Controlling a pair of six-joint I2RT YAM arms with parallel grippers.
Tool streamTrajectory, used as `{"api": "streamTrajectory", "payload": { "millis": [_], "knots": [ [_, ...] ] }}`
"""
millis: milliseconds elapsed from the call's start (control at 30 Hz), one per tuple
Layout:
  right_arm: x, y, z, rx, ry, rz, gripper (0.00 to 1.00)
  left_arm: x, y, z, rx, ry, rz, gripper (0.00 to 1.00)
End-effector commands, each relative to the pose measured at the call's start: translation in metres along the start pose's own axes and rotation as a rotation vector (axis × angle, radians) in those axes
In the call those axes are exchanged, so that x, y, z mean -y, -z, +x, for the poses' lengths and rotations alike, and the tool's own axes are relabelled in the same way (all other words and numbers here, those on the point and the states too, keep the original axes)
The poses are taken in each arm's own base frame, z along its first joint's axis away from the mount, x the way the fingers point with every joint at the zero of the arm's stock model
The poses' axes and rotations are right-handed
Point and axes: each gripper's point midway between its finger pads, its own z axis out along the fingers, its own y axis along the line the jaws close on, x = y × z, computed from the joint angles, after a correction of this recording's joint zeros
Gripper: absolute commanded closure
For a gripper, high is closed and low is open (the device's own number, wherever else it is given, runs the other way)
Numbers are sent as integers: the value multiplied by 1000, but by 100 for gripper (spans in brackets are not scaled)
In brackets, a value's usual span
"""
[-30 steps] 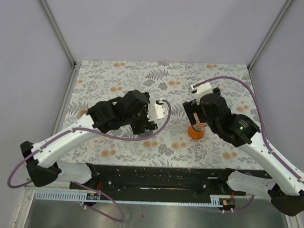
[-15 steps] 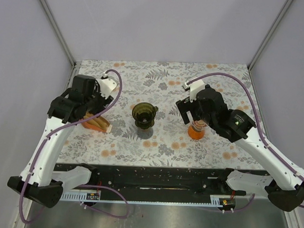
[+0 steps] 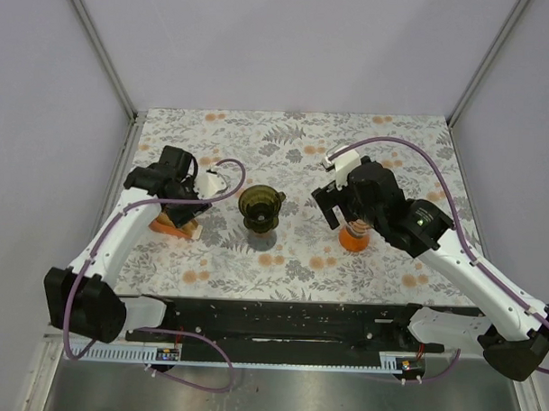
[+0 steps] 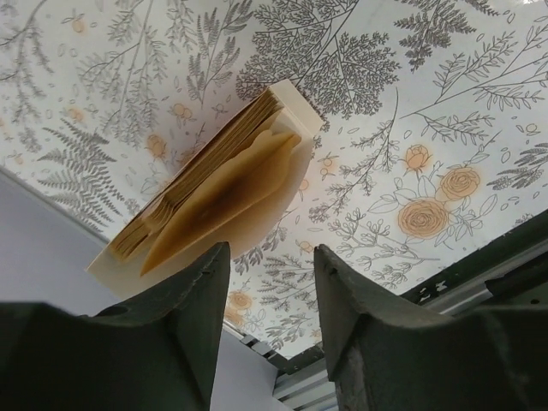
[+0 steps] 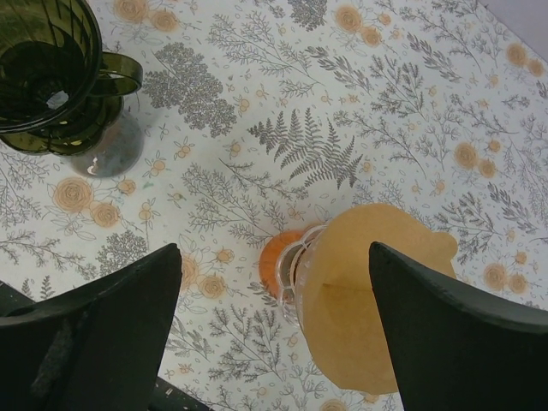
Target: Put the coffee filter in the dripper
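Note:
A stack of brown coffee filters [image 4: 214,193] stands in a cream holder at the table's left [image 3: 172,225]; its front filter fans outward. My left gripper [image 4: 270,253] hovers just above the stack [image 3: 186,211], jaws half narrowed with only tablecloth between them; one fingertip [image 4: 201,282] overlaps the front filter's edge. A dark green glass dripper [image 3: 261,208] stands empty mid-table [image 5: 43,77]. My right gripper [image 5: 274,253] is open wide above a clear dripper on an orange base [image 5: 287,261], which has a brown filter [image 5: 377,300] in it.
The floral tablecloth [image 3: 300,260] covers the table, with grey walls on three sides. The black base rail [image 3: 289,319] runs along the near edge. Purple cables loop off both wrists.
My left arm swung from the table's centre out to the filter stack, uncovering the green dripper, and its jaws narrowed. The right gripper drifted slightly left and stayed wide.

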Motion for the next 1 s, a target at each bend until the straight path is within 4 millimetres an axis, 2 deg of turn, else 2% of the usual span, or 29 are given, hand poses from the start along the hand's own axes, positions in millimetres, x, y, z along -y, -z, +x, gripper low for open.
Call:
{"api": "streamTrajectory", "payload": {
  "millis": [0, 67, 167, 300, 400, 500, 667, 800, 967],
  "knots": [
    [1, 0, -5, 34, 19, -5, 2, -14, -20, -18, 5, -31, 21, 55],
    [1, -2, -1, 25, 23, -2, 2, -15, -28, -12, -47, -27, 37, 60],
    [1, -1, 3, 19, 32, -4, 1, -30, -33, 2, -89, -81, -21, 61],
    [2, -1, 6, 14, 40, 1, 1, -50, -28, 13, -108, -128, -27, 59],
    [0, -3, 7, 10, 41, -4, 1, -57, -23, 19, -120, -200, 8, 57],
    [0, -5, 11, 3, 43, -1, 1, -46, -28, 23, -109, -299, 105, 58],
    [1, -3, 14, 4, 41, -1, 1, -51, -37, 22, -103, -337, 116, 57],
    [1, -1, 15, 7, 40, 1, 1, -46, -42, 15, -61, -353, 164, 71],
    [1, -1, 16, 6, 39, 1, 1, -41, -51, 16, -55, -378, 193, 72]
  ]
}}
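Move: The loose coffee filter leaning at the near side of the filter box lies about 4 cm ahead of the left hand, 3 cm to its left and 8 cm below. The box's middle is roughly 5 cm ahead, 4 cm left and 9 cm down. The green dripper stands some 18 cm to this hand's right, 2 cm ahead and about level in height. From the right hand the filter is about 39 cm left, 3 cm ahead and 20 cm lower. No contact can be made out as the left hand closes in on the loose filter: it goes forward and down, swings left about 5 cm to get over the box, then sinks again. Its wrist turns some 20 degrees clockwise, the fingers tipping back towards steeper, their gap narrowing from half open to about a quarter. The wide-open right hand sinks roughly 2.5 cm. ##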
